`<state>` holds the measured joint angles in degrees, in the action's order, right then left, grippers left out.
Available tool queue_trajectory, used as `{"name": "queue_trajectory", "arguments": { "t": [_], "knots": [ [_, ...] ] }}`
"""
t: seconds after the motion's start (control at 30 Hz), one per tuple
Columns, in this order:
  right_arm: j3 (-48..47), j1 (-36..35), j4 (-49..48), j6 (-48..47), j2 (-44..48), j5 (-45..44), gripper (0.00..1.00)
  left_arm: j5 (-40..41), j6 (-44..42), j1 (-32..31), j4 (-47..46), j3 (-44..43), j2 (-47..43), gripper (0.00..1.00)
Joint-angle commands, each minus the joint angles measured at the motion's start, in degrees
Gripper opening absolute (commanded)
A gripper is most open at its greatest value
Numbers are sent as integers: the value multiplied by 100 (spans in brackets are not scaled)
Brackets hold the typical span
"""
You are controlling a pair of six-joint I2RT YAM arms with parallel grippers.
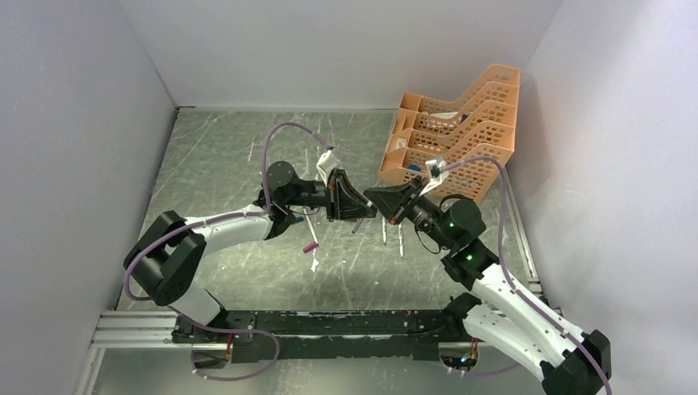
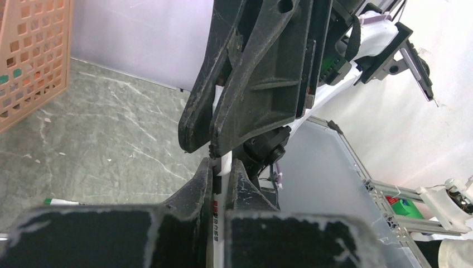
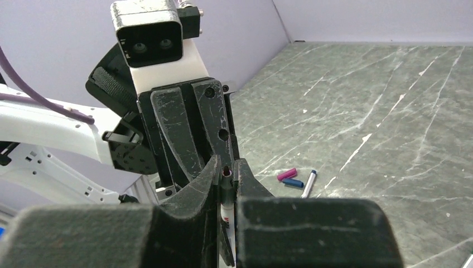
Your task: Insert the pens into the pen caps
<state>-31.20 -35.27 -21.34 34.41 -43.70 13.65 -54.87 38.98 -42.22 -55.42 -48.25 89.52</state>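
Note:
My two grippers meet fingertip to fingertip above the table's middle. The left gripper [image 1: 369,211] [image 2: 222,163] is shut on a white pen [image 2: 222,192] with red and black print. Its barrel runs on into the right fingers [image 2: 262,72]. The right gripper [image 1: 370,194] [image 3: 227,166] is shut on a white printed barrel with a dark end [image 3: 226,177] that points at the left fingers [image 3: 184,128]. Whether both hold one pen I cannot tell. On the table lie a pink pen cap [image 3: 286,174] [image 1: 309,246], a blue cap [image 3: 293,182] and a loose pen [image 3: 308,183].
Two more pens [image 1: 384,231] [image 1: 401,240] lie on the table below the grippers. Another pen [image 2: 64,202] shows in the left wrist view. An orange mesh tray [image 1: 461,132] [image 2: 28,61] stands at the back right. Grey walls close in the sides and back.

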Motion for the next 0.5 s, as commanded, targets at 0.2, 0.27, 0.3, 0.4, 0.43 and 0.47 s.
{"name": "queue_trajectory", "arguments": {
  "t": [0.2,0.27,0.3,0.4,0.43,0.47],
  "knots": [
    [151,-5,980,-194,671,-1422,40,1758,-451,549,507,644,-681,7],
    [88,-4,1452,-262,610,-1715,43,2817,-184,858,411,1179,-876,7],
    [74,-11,1576,-267,540,-1743,44,3209,-142,946,430,1375,-1002,7],
    [154,-16,1588,-263,133,-1605,41,4211,-183,1038,790,1712,-1413,7],
    [139,-20,1627,-262,-117,-1569,38,4469,-195,1042,970,1749,-1548,7],
    [95,-28,1711,-283,-422,-1556,33,4667,-224,1041,1194,1748,-1691,7]
  ]
}}
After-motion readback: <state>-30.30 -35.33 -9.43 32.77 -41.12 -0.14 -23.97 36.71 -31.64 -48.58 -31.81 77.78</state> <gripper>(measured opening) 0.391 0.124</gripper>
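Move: Both hands still pinch the uncapped pen. The brown cap on the table lies about 10 cm ahead of the right hand, 2 cm left and some 28 cm below; from the left hand it is roughly 14 cm ahead, 2 cm left, 25 cm below. On the table, counted from the right hand, the nearest loose pen is 8 cm ahead, 8 cm right; the blue cap 10 cm ahead, 17 cm left. Right opens off the pen, easing right then down; left carries it 15 cm forward-left, turning 40 degrees counter-clockwise. ##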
